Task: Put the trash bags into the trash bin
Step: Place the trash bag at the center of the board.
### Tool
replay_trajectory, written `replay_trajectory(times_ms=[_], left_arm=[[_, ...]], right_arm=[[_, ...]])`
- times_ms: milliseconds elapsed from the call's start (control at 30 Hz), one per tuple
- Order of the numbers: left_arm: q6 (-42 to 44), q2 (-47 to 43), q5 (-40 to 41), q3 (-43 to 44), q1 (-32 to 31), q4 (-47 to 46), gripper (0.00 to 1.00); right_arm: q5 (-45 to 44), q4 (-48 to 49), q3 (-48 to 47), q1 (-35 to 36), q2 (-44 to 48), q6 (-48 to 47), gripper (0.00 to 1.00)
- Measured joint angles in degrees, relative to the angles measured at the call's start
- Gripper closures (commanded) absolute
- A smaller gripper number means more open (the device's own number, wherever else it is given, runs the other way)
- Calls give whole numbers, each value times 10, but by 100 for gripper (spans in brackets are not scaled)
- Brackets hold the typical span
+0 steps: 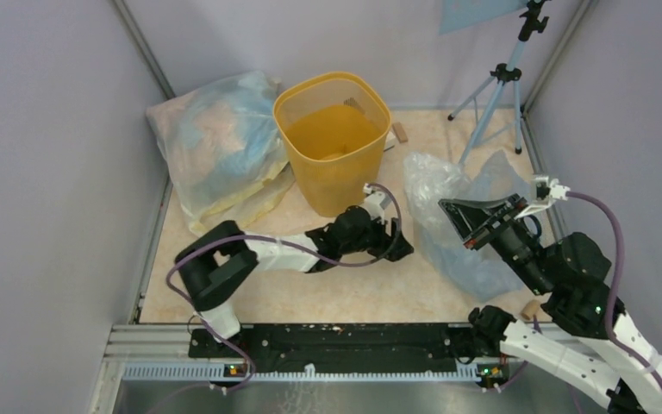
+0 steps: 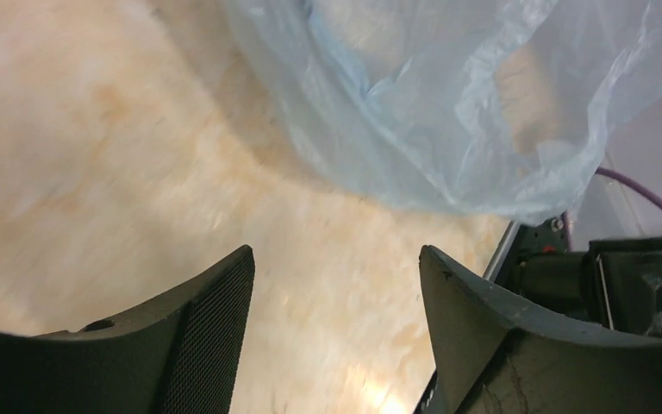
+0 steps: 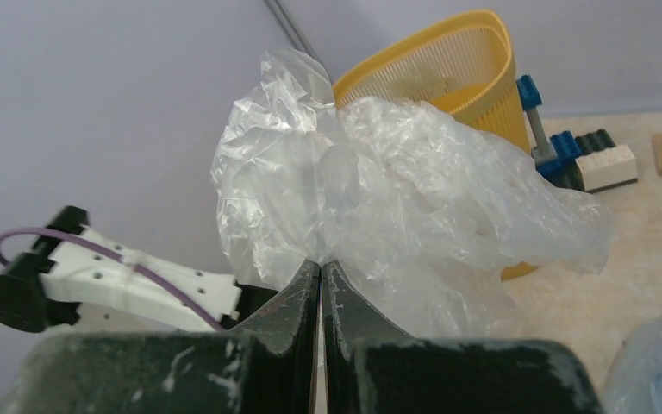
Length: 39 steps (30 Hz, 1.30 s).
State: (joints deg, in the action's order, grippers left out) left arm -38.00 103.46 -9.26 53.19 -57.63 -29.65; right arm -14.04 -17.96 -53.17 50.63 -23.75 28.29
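Note:
The trash bin (image 1: 332, 138) is a yellow-orange translucent basket standing at the back middle of the floor; it also shows in the right wrist view (image 3: 461, 65). A colourless, wrinkly trash bag (image 3: 396, 181) bunches up in front of it. My right gripper (image 3: 320, 263) is shut on a fold of that film. From above, the right gripper (image 1: 444, 207) holds the trash bag (image 1: 429, 177) up, right of the bin. My left gripper (image 2: 336, 254) is open over bare floor with nothing between its fingers. It lies low by the bin's base (image 1: 403, 247).
A big bluish sack (image 1: 215, 147) leans on the left wall, and another bluish sack (image 1: 483, 254) lies under my right arm and fills the top of the left wrist view (image 2: 448, 103). A tripod (image 1: 500, 86) stands back right. Blue-and-white blocks (image 3: 569, 159) sit beside the bin.

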Motion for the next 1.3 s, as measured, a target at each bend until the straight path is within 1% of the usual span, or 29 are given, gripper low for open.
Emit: replay_trajectory(times_ms=[133, 167, 200, 233, 300, 333, 367, 467, 567, 700, 800, 867, 967, 1167, 1233, 1300], left_arm=[[11, -129, 54, -79, 3, 76, 19], [13, -166, 68, -98, 3, 93, 19], [15, -203, 80, -115, 3, 107, 18], [16, -239, 91, -132, 3, 119, 17], [19, -299, 107, -160, 3, 139, 14], [21, -330, 115, -175, 3, 151, 13], [22, -362, 122, -190, 3, 166, 12], [22, -436, 146, -221, 3, 218, 8], [22, -492, 164, -242, 3, 271, 4], [22, -523, 179, -258, 3, 310, 1], [19, -520, 200, -261, 3, 332, 1], [13, -513, 224, -261, 3, 343, 1], [2, -490, 252, -261, 3, 350, 1], [-13, -445, 275, -256, 11, 344, 1], [-18, -421, 279, -247, 19, 343, 1], [-24, -391, 280, -239, 31, 329, 1]], right_arm=[[16, 0, 30, 0, -20, 0, 100], [25, 0, 31, 0, -36, -1, 98], [41, 3, 31, 0, -61, -2, 68], [59, 2, 26, 0, -98, -3, 48], [82, -13, 7, 0, -163, -5, 24], [87, -30, -10, 0, -205, -10, 16], [81, -45, -22, 1, -241, -9, 13], [31, -106, -29, 2, -281, 6, 12], [-50, -170, -27, 2, -263, 33, 11], [-160, -240, -13, 2, -227, 101, 10], [-228, -302, 11, 2, -223, 175, 10], [-255, -332, 31, 2, -225, 217, 10], [-269, -363, 68, -2, -228, 275, 10], [-263, -409, 124, -23, -248, 416, 11], [-261, -416, 139, -36, -268, 450, 11], [-257, -408, 158, -58, -285, 464, 11]])
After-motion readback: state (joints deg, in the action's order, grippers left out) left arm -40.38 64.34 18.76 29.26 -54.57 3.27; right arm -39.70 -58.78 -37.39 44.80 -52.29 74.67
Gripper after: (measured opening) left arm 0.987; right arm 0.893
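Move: The right hand, high up, still pinches the clear bag. The board centre, where that bag goes, lies about 9 cm ahead of this hand, 15 cm left and 40 below. The blue bag lies 8 cm ahead, 13 right, 32 lower; the yellow bin 25 ahead, 23 left. From the open left hand the centre is 5 cm ahead, 11 left, 9 below, the blue bag 5 ahead and 18 right, the bin 20 ahead and 18 left. Swinging left, down and slightly forward, the right fingers open and let go of the clear bag; that hand then sweeps back right and on down, about 30 cm lower in all, tipping its wide-open fingers steeply down over the blue bag. Meanwhile the left hand draws some 20 cm left, clear of the centre, rising and sinking again, fingers opening fully. ##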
